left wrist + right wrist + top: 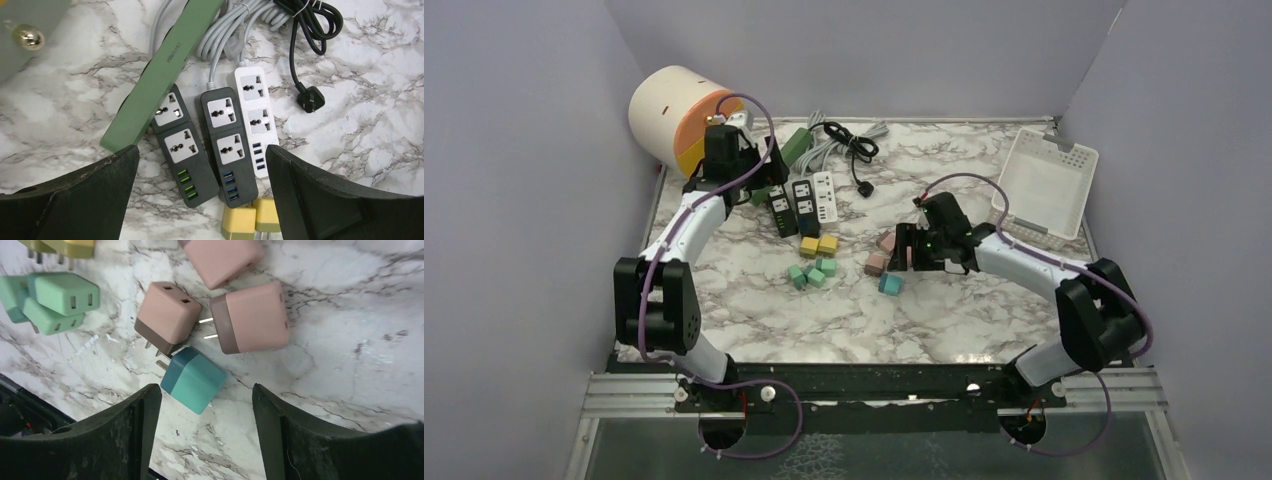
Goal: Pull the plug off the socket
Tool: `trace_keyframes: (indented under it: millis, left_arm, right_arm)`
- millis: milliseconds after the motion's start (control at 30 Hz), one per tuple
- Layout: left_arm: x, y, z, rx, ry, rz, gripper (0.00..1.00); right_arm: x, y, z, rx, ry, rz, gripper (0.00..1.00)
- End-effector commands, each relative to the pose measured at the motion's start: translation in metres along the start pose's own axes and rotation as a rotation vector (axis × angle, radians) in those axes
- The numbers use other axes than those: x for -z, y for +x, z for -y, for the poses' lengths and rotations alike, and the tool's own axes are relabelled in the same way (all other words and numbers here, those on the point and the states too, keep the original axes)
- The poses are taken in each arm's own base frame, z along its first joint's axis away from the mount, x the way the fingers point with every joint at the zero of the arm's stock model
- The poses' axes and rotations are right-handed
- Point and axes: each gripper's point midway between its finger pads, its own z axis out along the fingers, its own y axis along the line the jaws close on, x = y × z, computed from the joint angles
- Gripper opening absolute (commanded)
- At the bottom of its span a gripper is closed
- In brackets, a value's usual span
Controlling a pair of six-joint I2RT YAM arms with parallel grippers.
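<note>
Three power strips lie side by side at the back left: a dark one with green ports (182, 150), a dark one with blue ports (227, 140) and a white one (255, 110); they also show in the top view (804, 202). Every socket that shows is empty. My left gripper (201, 150) (766, 188) is open above their near ends. My right gripper (206, 390) (906, 248) is open just above a loose teal plug (195, 380) (890, 284). Pink plugs (250, 317) (879, 255) lie beside it.
A green strip (165, 75) lies aslant behind the dark strips. A black cord with its plug (310, 100) lies at the back. Yellow plugs (817, 245) and green plugs (812, 273) sit mid-table. A white basket (1046, 180) stands at the right, a cream and orange drum (674, 118) at the back left.
</note>
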Motion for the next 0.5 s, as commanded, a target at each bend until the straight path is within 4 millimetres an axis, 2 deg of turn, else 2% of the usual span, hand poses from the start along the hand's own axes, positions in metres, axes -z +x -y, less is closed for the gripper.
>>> trace_keyframes:
  millis: [0, 167, 267, 333, 467]
  left_arm:
    - [0.039, -0.025, -0.006, -0.068, -0.071, 0.125, 0.99]
    - [0.069, -0.019, -0.002, -0.056, -0.062, 0.192, 0.99]
    - [0.080, -0.013, 0.001, -0.060, -0.041, 0.227, 0.99]
    - [0.077, -0.001, 0.000, -0.049, -0.035, 0.189, 0.99]
    - [0.056, 0.029, 0.004, 0.060, 0.012, 0.075, 0.99]
  right_arm:
    - [0.036, -0.038, -0.002, 0.054, 0.083, 0.134, 0.72]
    - [0.066, -0.076, -0.010, 0.109, 0.109, 0.289, 0.72]
    - [0.073, -0.093, -0.014, 0.190, 0.105, 0.354, 0.75]
    - [0.073, -0.106, -0.014, 0.223, 0.130, 0.375, 0.76]
    - [0.061, -0.133, -0.024, 0.257, 0.148, 0.371, 0.75]
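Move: From the right hand, open and empty, the teal plug lies about 3 cm back, 2 cm to its left and 3 cm below. Around it at the same depth are pink plugs: one 3 cm ahead and 1 cm right of the hand, one 2 cm ahead and 5 cm left, the farthest 7 cm ahead and 2 cm left. The left hand has the green strip some 6 cm straight ahead, 12 cm down, and the teal plug 18 cm back, 22 cm right, 13 cm below. Lifting clear of the teal plug, the right hand rises about 10 cm while going forward some 6 cm over the near pink plug, its fingers tilting up about 20 degrees and staying open. The left hand, still wide open, backs away from the green strip by about 6 cm, rising as it goes and tipping up slightly, then eases off. ##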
